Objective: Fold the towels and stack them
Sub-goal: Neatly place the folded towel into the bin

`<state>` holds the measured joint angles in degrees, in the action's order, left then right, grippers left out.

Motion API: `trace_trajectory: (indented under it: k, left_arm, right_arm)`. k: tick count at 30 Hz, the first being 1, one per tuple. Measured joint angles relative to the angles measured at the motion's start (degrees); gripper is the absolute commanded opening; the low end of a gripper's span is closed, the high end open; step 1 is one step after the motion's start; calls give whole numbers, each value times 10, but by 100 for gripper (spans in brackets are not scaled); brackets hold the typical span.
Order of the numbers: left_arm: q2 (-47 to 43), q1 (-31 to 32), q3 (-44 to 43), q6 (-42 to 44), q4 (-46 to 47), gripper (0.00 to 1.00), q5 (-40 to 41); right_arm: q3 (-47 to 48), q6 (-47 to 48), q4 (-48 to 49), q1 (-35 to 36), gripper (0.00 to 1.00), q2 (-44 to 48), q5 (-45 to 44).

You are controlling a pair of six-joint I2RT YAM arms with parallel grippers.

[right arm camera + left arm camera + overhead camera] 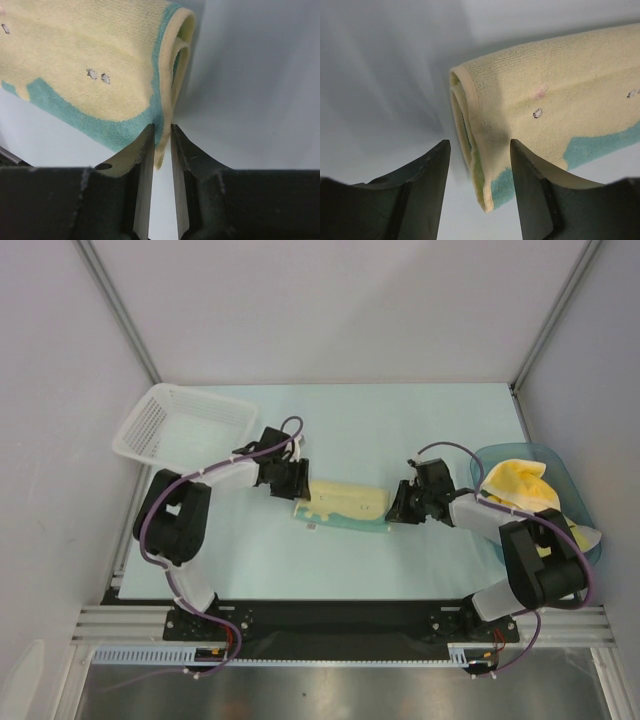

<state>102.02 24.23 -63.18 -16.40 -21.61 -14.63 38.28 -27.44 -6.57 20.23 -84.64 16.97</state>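
A folded towel (345, 504), pale yellow with teal patches, lies on the table between my two grippers. My left gripper (299, 489) is at its left end. In the left wrist view the jaws (480, 167) stand open, with the towel's folded corner (492, 192) hanging between them and a gap on each side. My right gripper (394, 509) is at the towel's right end. In the right wrist view it (161, 134) is pinched on the towel's (90, 45) yellow-edged corner. More yellow towels (520, 485) are heaped in the blue tub at the right.
A white mesh basket (180, 425) stands at the back left, just behind the left arm. The blue translucent tub (575, 495) sits at the table's right edge beside the right arm. Grey walls and metal frame posts close in the back and sides.
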Motion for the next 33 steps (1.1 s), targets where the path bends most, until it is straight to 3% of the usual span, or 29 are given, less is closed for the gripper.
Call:
trace_trajectory:
  k: [10, 16, 21, 25, 27, 28, 31, 32, 33]
  left_arm:
    - [21, -2, 1, 5, 13, 58, -8]
    - [24, -3, 2, 4, 23, 54, -18]
    - [26, -3, 6, -2, 33, 39, -24]
    - [33, -3, 6, -11, 35, 18, -26]
    - [35, -2, 6, -19, 36, 0, -28]
    - [35, -2, 6, -21, 37, 0, -30]
    - [35, -1, 6, -27, 36, 0, -31]
    - [35, -1, 6, -30, 35, 0, -29]
    - [35, 0, 4, -32, 32, 0, -25]
  right_arm:
    - [-15, 1, 19, -3, 22, 0, -20]
    - [-23, 0, 29, -3, 22, 0, -21]
    - [-23, 0, 32, -2, 24, 0, -21]
    - [-23, 0, 32, -1, 26, 2, -21]
    - [-23, 0, 30, 1, 29, 10, -21]
    - [-23, 0, 28, 1, 32, 15, -20]
    - [-23, -2, 20, 2, 51, 40, -19]
    - [-23, -3, 17, 2, 67, 50, -18]
    - [-22, -4, 13, 3, 74, 61, -18]
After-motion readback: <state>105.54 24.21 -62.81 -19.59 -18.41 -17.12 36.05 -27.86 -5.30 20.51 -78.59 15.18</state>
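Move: The left end of the folded towel lies just under the left hand, level with it both ways and some 2 cm below. The towel's middle is about 11 cm to this hand's right and 2 cm back; the white bin is roughly 26 cm to its left and 15 cm farther out. From the right hand, the towel's right end is about 2 cm ahead, 1 cm left and 2 cm below; the blue bin stands some 31 cm to its right and 3 cm ahead. The left hand sinks about 1 cm with open fingers around the near half of the folded towel's left end, waits there, then closes them almost fully, easing about 1 cm to the right and slightly lower to pinch the end between the tips. The right hand settles about 1 cm down and to its right at the towel's near right corner with fingers part shut, holds there, and then lifts some 3 cm straight up, clear of the corner, spreading its fingers wider. ##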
